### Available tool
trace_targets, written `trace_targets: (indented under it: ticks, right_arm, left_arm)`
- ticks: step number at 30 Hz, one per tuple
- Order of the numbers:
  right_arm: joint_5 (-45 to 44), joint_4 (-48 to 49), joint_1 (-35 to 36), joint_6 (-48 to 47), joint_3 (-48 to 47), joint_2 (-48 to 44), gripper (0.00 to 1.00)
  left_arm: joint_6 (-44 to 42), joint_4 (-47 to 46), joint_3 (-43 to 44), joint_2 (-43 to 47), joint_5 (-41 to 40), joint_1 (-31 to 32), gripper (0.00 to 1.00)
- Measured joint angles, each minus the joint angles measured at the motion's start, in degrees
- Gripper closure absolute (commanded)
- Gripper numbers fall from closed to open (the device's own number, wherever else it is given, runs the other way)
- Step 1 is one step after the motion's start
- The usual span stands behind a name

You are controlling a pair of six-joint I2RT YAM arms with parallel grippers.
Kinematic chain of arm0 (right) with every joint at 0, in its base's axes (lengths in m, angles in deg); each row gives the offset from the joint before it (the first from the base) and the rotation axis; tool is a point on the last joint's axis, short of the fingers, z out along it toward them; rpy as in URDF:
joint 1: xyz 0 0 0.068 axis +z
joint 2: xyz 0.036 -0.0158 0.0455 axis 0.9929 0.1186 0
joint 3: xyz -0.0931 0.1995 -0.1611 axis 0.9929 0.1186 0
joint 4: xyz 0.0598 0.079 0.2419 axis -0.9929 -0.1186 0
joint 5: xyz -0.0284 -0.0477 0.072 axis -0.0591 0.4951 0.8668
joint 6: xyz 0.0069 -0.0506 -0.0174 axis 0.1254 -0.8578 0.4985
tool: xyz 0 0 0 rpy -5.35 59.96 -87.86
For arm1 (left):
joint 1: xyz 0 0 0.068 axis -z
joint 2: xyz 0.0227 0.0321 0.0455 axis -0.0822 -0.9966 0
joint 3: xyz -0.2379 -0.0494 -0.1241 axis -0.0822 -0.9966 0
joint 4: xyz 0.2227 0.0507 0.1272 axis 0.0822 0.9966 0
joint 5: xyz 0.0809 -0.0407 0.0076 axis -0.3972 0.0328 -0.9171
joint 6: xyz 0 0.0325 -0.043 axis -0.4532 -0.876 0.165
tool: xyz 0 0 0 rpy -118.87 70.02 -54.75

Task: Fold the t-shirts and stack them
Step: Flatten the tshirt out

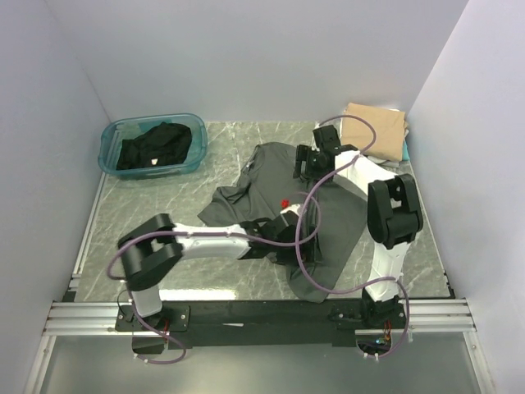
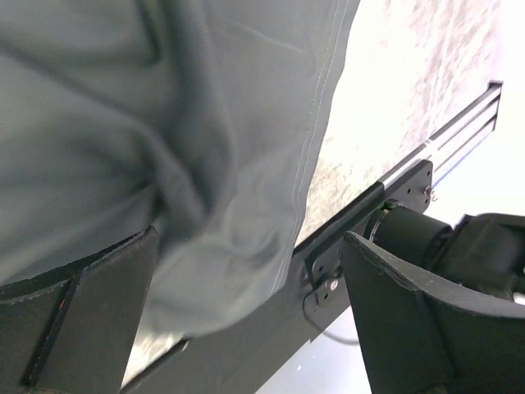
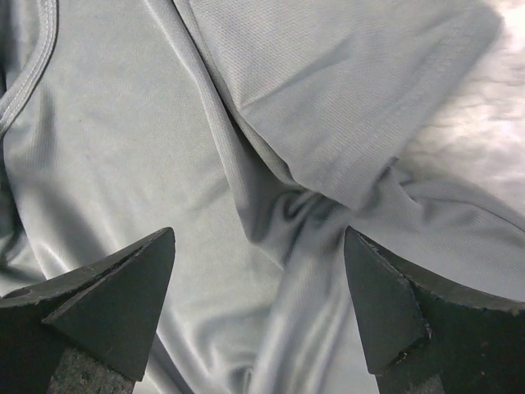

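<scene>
A dark charcoal-grey t-shirt (image 1: 262,176) lies crumpled across the middle of the marble table. My left gripper (image 1: 287,232) hovers over its near part, open. In the left wrist view the shirt's hemmed edge (image 2: 312,131) lies smooth and nearly straight beyond the wide-apart fingers (image 2: 82,320) without being pinched. My right gripper (image 1: 307,162) is over the shirt's far part, also open. In the right wrist view a sleeve (image 3: 353,98) and a wrinkled fold (image 3: 303,222) lie below its fingers (image 3: 410,304). A folded tan t-shirt (image 1: 373,125) sits at the back right. A black t-shirt (image 1: 154,146) lies in the tub.
A translucent teal tub (image 1: 194,131) stands at the back left. A teal edge (image 1: 406,149) shows under the tan shirt. White walls close in the sides and back. An aluminium rail (image 1: 246,316) runs along the near table edge, also seen by the left wrist (image 2: 459,123).
</scene>
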Motion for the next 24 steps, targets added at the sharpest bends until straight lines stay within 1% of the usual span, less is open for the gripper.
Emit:
trace_targets:
  ticks: [2,5,9,11,13,17,20,24]
  right_arm:
    - [-0.1,-0.6,-0.4,-0.4,0.5,-1.6,0.1]
    - [-0.5,-0.6,-1.0,-0.3,3.9,-7.0,0.1]
    - [-1.5,1.1,-1.2,1.8,13.3,-18.2,0.1]
    - [-1.6,1.8,-1.2,3.4,19.0,-23.8,0.1]
    - [-1.6,2.4,-1.2,5.3,25.0,-29.4,0.1]
    - [-1.3,3.3,-0.5,9.3,36.3,-39.1,0.1]
    - [-1.2,3.1,0.5,11.7,43.3,-45.2,0.1]
    - [-0.4,2.4,1.3,14.3,50.0,-51.2,0.1]
  left_arm:
    - [-0.5,1.9,-1.7,4.0,-2.3,-0.1,0.0]
    - [-1.3,6.8,-4.8,13.2,-8.1,-0.4,0.0]
    - [-0.5,14.4,-6.9,24.7,-17.9,-1.2,0.01]
    - [0.3,16.9,-9.1,29.7,-21.4,-3.5,0.0]
    - [0.9,19.6,-12.2,34.2,-24.0,-8.0,0.01]
    - [0.7,20.7,-20.1,39.8,-25.0,-21.7,0.01]
    - [-0.4,20.4,-23.4,40.0,-24.2,-29.4,0.01]
    - [-1.9,19.0,-23.7,36.1,-22.0,-37.0,0.0]
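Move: The left hand, low over the shirt's near part, has the left sleeve some 29 cm to its left, 13 cm ahead and 3 cm down; the collar is about 20 cm left and 27 cm ahead, the teal bin 50 cm left and 36 cm ahead. From the right hand, the lengthwise folds lie about 21 cm back, 4 cm right and 4 cm lower; the right sleeve is 5 cm right and level fore and aft, the cardboard stack 24 cm right and 10 cm ahead. Leftward and somewhat forward, the left hand leaves the shirt's near part in a quick arc of some 32 cm, rising about 9 cm and then sinking towards the left sleeve while turning roughly 50 degrees counter-clockwise. The right hand hops back from beside the right sleeve towards the lengthwise folds, first up, then down to its old height. Both grippers stay open. ##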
